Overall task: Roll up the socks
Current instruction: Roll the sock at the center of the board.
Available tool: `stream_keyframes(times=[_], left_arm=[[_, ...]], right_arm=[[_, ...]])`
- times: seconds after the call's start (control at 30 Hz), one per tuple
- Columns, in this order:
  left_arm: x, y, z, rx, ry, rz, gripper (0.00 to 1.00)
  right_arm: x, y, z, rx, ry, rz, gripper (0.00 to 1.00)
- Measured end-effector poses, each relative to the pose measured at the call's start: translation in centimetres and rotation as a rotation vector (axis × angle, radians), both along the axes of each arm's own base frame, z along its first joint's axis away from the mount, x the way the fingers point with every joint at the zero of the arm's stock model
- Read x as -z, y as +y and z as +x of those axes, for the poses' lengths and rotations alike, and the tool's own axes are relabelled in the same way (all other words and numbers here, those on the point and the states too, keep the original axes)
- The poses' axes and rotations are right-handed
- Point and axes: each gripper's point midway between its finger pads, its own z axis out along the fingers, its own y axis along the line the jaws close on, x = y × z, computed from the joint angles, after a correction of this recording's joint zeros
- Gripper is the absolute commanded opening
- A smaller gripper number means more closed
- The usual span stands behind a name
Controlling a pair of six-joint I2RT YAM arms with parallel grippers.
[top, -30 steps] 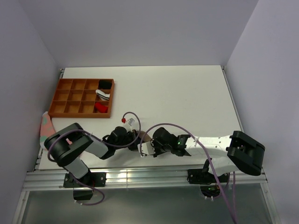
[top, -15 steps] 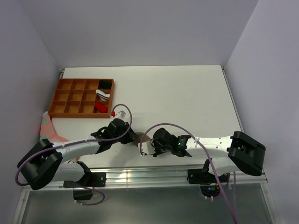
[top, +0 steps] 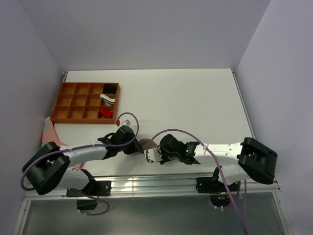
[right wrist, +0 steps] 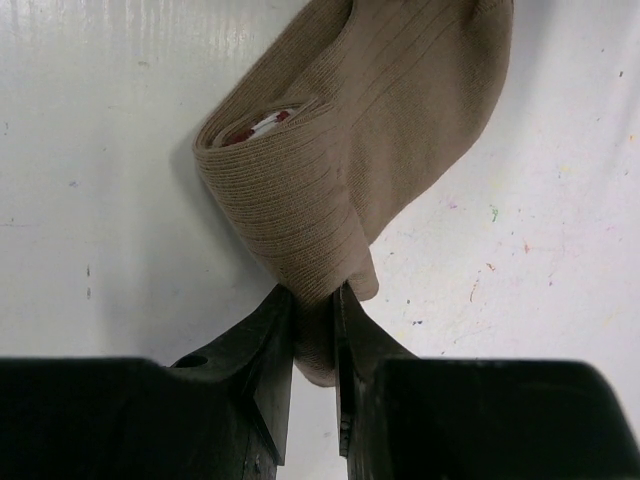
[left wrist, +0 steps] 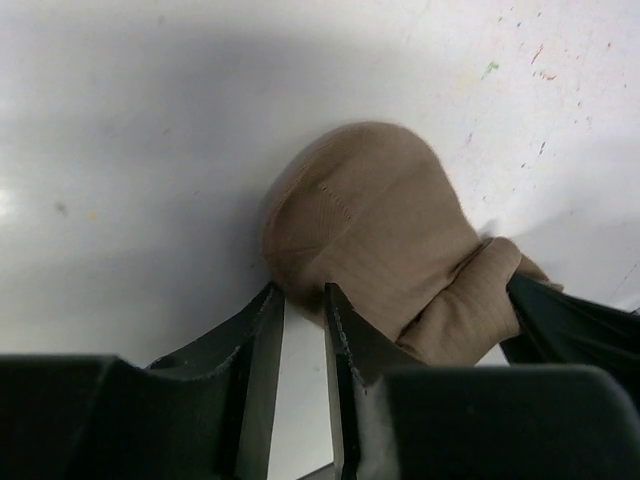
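Note:
A tan-brown sock (top: pixel 145 144) lies near the table's front, between my two grippers, partly rolled. The right wrist view shows the roll (right wrist: pixel 340 150) with the maroon-and-white cuff (right wrist: pixel 262 125) tucked inside. My right gripper (right wrist: pixel 313 297) is shut on a fold of the roll's near end; from above it (top: pixel 151 154) sits just right of the sock. My left gripper (left wrist: pixel 304 297) stands open a little, bare table showing between its fingers, its tips against the rounded toe end (left wrist: pixel 370 230). From above it (top: pixel 135 147) lies at the sock's left.
An orange-brown compartment tray (top: pixel 68 105) stands at the back left, holding a black bundle (top: pixel 110 88), a white-and-black one (top: pixel 108 99) and a red one (top: pixel 105 113). A pink-and-green sock (top: pixel 49 132) hangs at the table's left edge. Purple cables loop over both arms.
My left gripper has gone from shut to slightly open, and its arm has stretched out low to the left. The right gripper has kept its hold and place.

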Motion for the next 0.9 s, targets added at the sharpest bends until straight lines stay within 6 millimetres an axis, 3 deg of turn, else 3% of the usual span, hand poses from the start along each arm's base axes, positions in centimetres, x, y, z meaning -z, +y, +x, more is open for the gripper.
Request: stream_keyframes(times=[0.13,0.37,0.6,0.7,0.9], left_arm=[[0.0,-1.1,1.2,0.010,0.000,0.010,0.23],[0.1,-3.0,3.7,0.039,-0.009,0.005,0.00],[0.0,-5.8,6.6,0.119,-0.021,-0.025,0.00],[-0.1,-7.3,7.5,0.162,-0.031,-0.051,0.00],[-0.1,-8.2,7.8,0.200,-0.044,-0.079,0.00]], right_arm=[[-0.1,0.0,0.0,0.004,0.007,-0.009,0.13],[-0.2,-0.6,-0.3,0.032,0.041,-0.042,0.12],[-0.9,-1.1,-0.9,0.044,0.090,-0.091,0.12],[-1.4,-0.1,-1.1,0.030,0.142,-0.108,0.10],[-0.4,0.7,-1.0,0.046,0.298,-0.142,0.10]])
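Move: The brown sock's flat toe end lies just beyond the left fingertips, its middle about 2 cm ahead and 5 cm to the right, 1 cm lower. The rolled cuff end, already in the right fingers, is some 10 cm to the left hand's right and 2 cm back. From the right hand the toe end is roughly 6 cm ahead and 9 cm left, the roll's middle 2 cm ahead and 4 cm left. Bring the left gripper forward and right into the near-left edge of the sock's toe end, shutting the fingers on it early, then carry on low over the board, about 11 cm in all, turning some 10 degrees clockwise. Keep the right fingers clamped on the roll; let that hand ease about 1 cm up and back, then dip again, tilting some 15 to 20 degrees. ##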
